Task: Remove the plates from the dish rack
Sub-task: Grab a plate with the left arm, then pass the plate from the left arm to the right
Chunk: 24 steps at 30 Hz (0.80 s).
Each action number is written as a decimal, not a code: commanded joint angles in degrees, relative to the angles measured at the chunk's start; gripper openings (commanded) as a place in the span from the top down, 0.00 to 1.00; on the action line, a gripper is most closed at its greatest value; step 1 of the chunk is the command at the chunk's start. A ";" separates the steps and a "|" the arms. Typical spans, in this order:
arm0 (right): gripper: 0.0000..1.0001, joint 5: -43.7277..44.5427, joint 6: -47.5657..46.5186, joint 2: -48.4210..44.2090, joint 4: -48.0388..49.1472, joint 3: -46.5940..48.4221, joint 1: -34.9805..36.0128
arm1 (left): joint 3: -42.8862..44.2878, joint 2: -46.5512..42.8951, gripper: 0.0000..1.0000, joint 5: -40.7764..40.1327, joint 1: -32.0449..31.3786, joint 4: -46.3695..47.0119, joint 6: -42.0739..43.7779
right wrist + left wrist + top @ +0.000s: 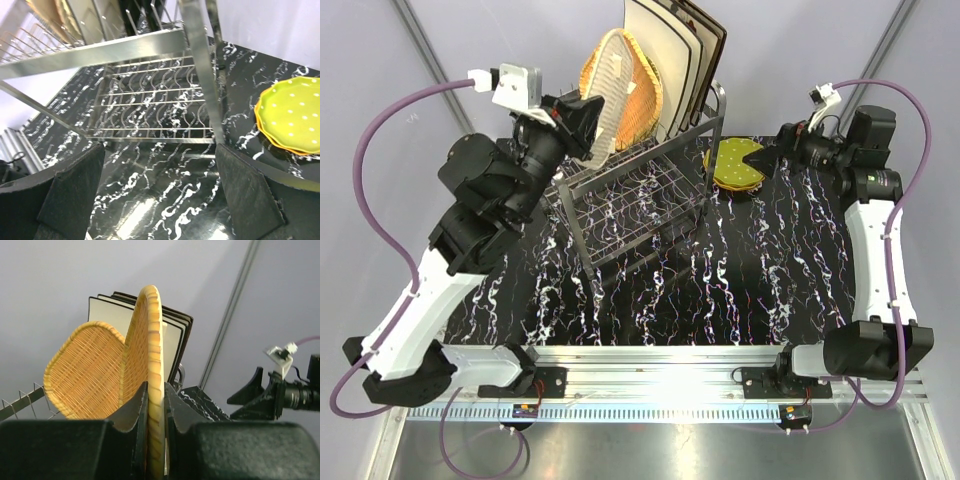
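My left gripper point(588, 115) is shut on the rim of a woven wicker plate point(608, 85), held on edge above the dish rack's point(640, 190) upper left end. In the left wrist view that plate point(152, 355) stands edge-on between both fingers. A second wicker plate point(85, 372) leans behind it, and cream square plates point(665, 55) stand at the rack's far end. A green dotted plate point(732, 165) lies on an orange one point(280, 142) on the table right of the rack. My right gripper point(760, 160) hangs open just beside that stack, nothing between its fingers point(250, 200).
The black marbled tabletop point(720, 290) spreads in front of and right of the rack. The rack's lower wire shelf point(155, 105) and its upright post point(200, 65) stand close ahead of the right gripper. Purple cables point(380, 130) loop from both arms.
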 commanded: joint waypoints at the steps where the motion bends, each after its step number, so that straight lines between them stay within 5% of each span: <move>1: 0.00 -2.76 4.52 -2.67 3.65 1.58 0.55 | -2.40 -5.25 1.00 8.80 -0.13 9.39 5.65; 11: 0.00 -0.48 15.33 -6.36 9.19 -1.50 0.55 | -11.98 -12.20 1.00 28.57 -0.65 9.92 15.75; 24: 0.00 2.94 36.51 -11.45 11.30 -8.00 0.55 | -20.69 -14.84 1.00 42.48 -5.75 7.46 31.73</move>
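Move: The left hand already pinches the rim of the woven plate, its middle some 8 cm ahead and 4 cm right, 2 cm higher. The open right gripper it goes to is about 10 cm ahead, 29 cm right, 21 cm below. Ahead in the rack are the second woven plate (18 ahead, 2 right, 14 below) and white boards (25 ahead, 12 right, 14 below). From the right hand, the held plate is 25 cm left, 2 back, 22 up. Back by about 11 cm, then more and more down and rightward too, the left arm draws the held woven plate away from the rack, twisting clockwise to swing its far edge towards the right gripper; the fingers keep their pinch. The wide-open right hand rises about 4 cm, drifts back as much, and rolls its left side up. ##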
